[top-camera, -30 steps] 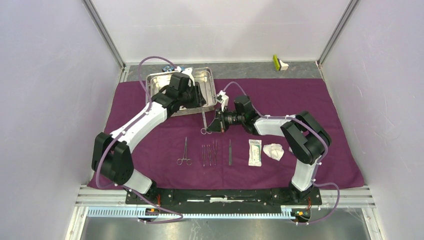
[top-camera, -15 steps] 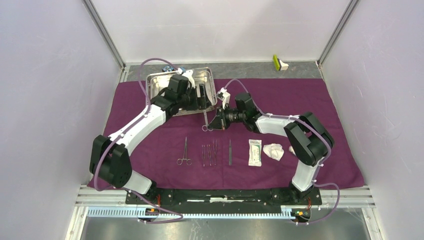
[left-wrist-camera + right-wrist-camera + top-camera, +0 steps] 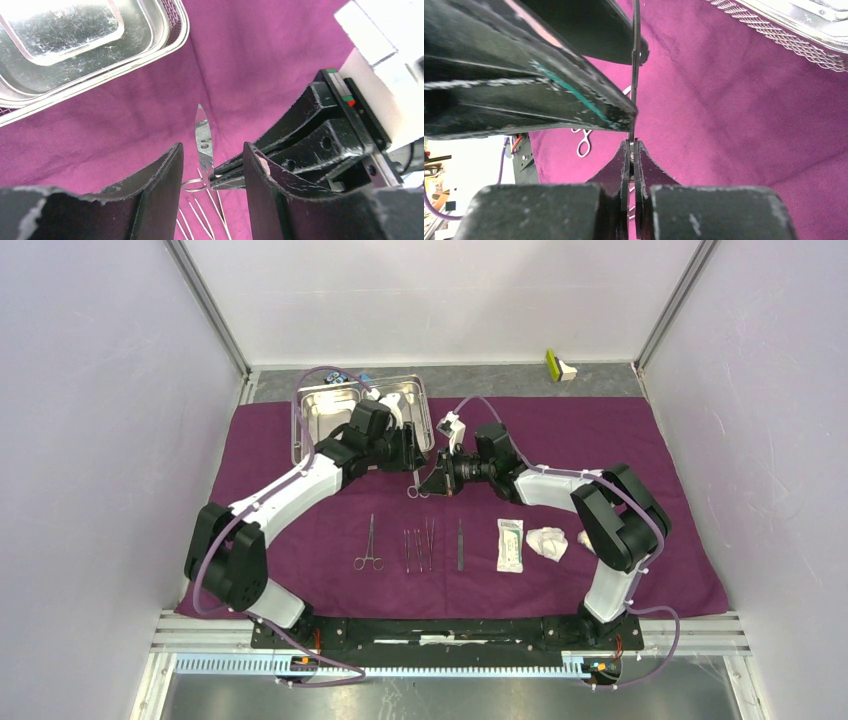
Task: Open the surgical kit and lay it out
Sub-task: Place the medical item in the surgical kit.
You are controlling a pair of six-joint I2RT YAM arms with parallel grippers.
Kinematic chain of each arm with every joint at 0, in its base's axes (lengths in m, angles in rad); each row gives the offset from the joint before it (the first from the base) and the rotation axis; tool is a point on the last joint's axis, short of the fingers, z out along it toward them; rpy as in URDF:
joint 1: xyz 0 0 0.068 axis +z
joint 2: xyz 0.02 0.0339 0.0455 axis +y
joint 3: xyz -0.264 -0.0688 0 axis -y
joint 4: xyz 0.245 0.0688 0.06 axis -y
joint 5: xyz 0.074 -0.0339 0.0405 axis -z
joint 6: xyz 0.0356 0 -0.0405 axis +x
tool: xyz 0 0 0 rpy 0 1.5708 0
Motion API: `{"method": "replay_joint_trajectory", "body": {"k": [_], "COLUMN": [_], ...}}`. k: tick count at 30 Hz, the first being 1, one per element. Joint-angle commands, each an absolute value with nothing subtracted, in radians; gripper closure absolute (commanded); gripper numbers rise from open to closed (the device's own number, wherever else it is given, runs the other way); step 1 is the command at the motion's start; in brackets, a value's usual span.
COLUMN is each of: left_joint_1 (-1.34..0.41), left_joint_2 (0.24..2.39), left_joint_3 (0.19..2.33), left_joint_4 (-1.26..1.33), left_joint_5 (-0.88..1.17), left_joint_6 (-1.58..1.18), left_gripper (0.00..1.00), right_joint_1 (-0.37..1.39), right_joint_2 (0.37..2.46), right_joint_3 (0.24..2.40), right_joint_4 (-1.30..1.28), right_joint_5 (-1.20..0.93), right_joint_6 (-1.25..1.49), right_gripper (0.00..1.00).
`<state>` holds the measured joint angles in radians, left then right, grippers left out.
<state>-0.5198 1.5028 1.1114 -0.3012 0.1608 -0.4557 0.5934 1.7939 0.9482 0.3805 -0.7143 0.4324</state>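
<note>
The purple cloth wrap (image 3: 620,440) lies spread flat. The steel tray (image 3: 330,387) stands at its back left. My right gripper (image 3: 425,483) is shut on a slim ring-handled metal instrument (image 3: 202,135) and holds it above the cloth. In the right wrist view that instrument (image 3: 635,50) shows edge-on, pinched in the right gripper (image 3: 633,144). My left gripper (image 3: 212,146) is open, one finger on either side of the instrument and clear of it. Forceps (image 3: 368,545), tweezers (image 3: 412,548), a white packet (image 3: 510,545) and gauze (image 3: 548,542) lie in a row near the front.
A small yellow-green and white block (image 3: 560,365) sits on the bare table at the back right. A small black-and-blue object (image 3: 338,376) lies behind the tray. White walls close in three sides. The two grippers sit very close together over the middle of the cloth.
My left gripper has moved off the tray, to the right and nearer, and now brackets the instrument. The right gripper has shifted slightly toward the back with the instrument.
</note>
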Motion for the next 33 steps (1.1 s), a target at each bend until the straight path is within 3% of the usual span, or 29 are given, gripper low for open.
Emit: {"method": "replay_joint_trajectory", "body": {"k": [1, 7, 15, 24, 33], "left_joint_1": [-0.527, -0.528, -0.531, -0.538, -0.543], "left_joint_2": [1.524, 1.551, 1.561, 1.549, 1.555], "left_joint_3": [1.126, 1.135, 1.15, 1.154, 1.163], "left_joint_4": [-0.259, -0.261, -0.259, -0.258, -0.258], "left_joint_5": [0.102, 0.116, 0.131, 0.11, 0.104], "left_joint_6": [-0.482, -0.488, -0.501, -0.486, -0.469], "left_gripper": [0.45, 0.46, 0.61, 0.63, 0.72], "right_joint_1": [0.588, 0.586, 0.583, 0.582, 0.581], "right_joint_2": [1.771, 1.774, 1.769, 1.784, 1.792], "right_joint_3": [0.973, 0.969, 0.957, 0.959, 0.957], "right_joint_4": [0.438, 0.454, 0.462, 0.467, 0.473], "right_joint_5": [-0.73, -0.739, -0.735, -0.741, -0.749], "right_joint_6": [0.452, 0.466, 0.466, 0.473, 0.479], "right_gripper": [1.0, 1.0, 1.0, 1.0, 1.0]}}
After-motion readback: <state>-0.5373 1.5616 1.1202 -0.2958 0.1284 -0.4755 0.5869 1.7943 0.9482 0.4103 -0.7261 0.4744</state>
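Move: The scissors I mean to take are still pinched near their rings in my right hand. From my left hand their middle lies about 1 cm back and some 2 cm below, neither left nor right; from my right hand it is about 4 cm ahead, 1 cm left and 1 cm up. From my left hand, the tray's middle is about 12 cm ahead and 12 cm left, and the three tweezers 16 cm back, straight in line, both about 13 cm below. I sink my half-open left hand about 2 cm, so its fingertips reach past the scissors' blades on both sides, then hold that height while the fingers narrow to roughly half their starting gap. They aren't fully shut, and whether the pads touch the blades can't be seen. My right hand keeps its pinch near the rings and stays almost still. ##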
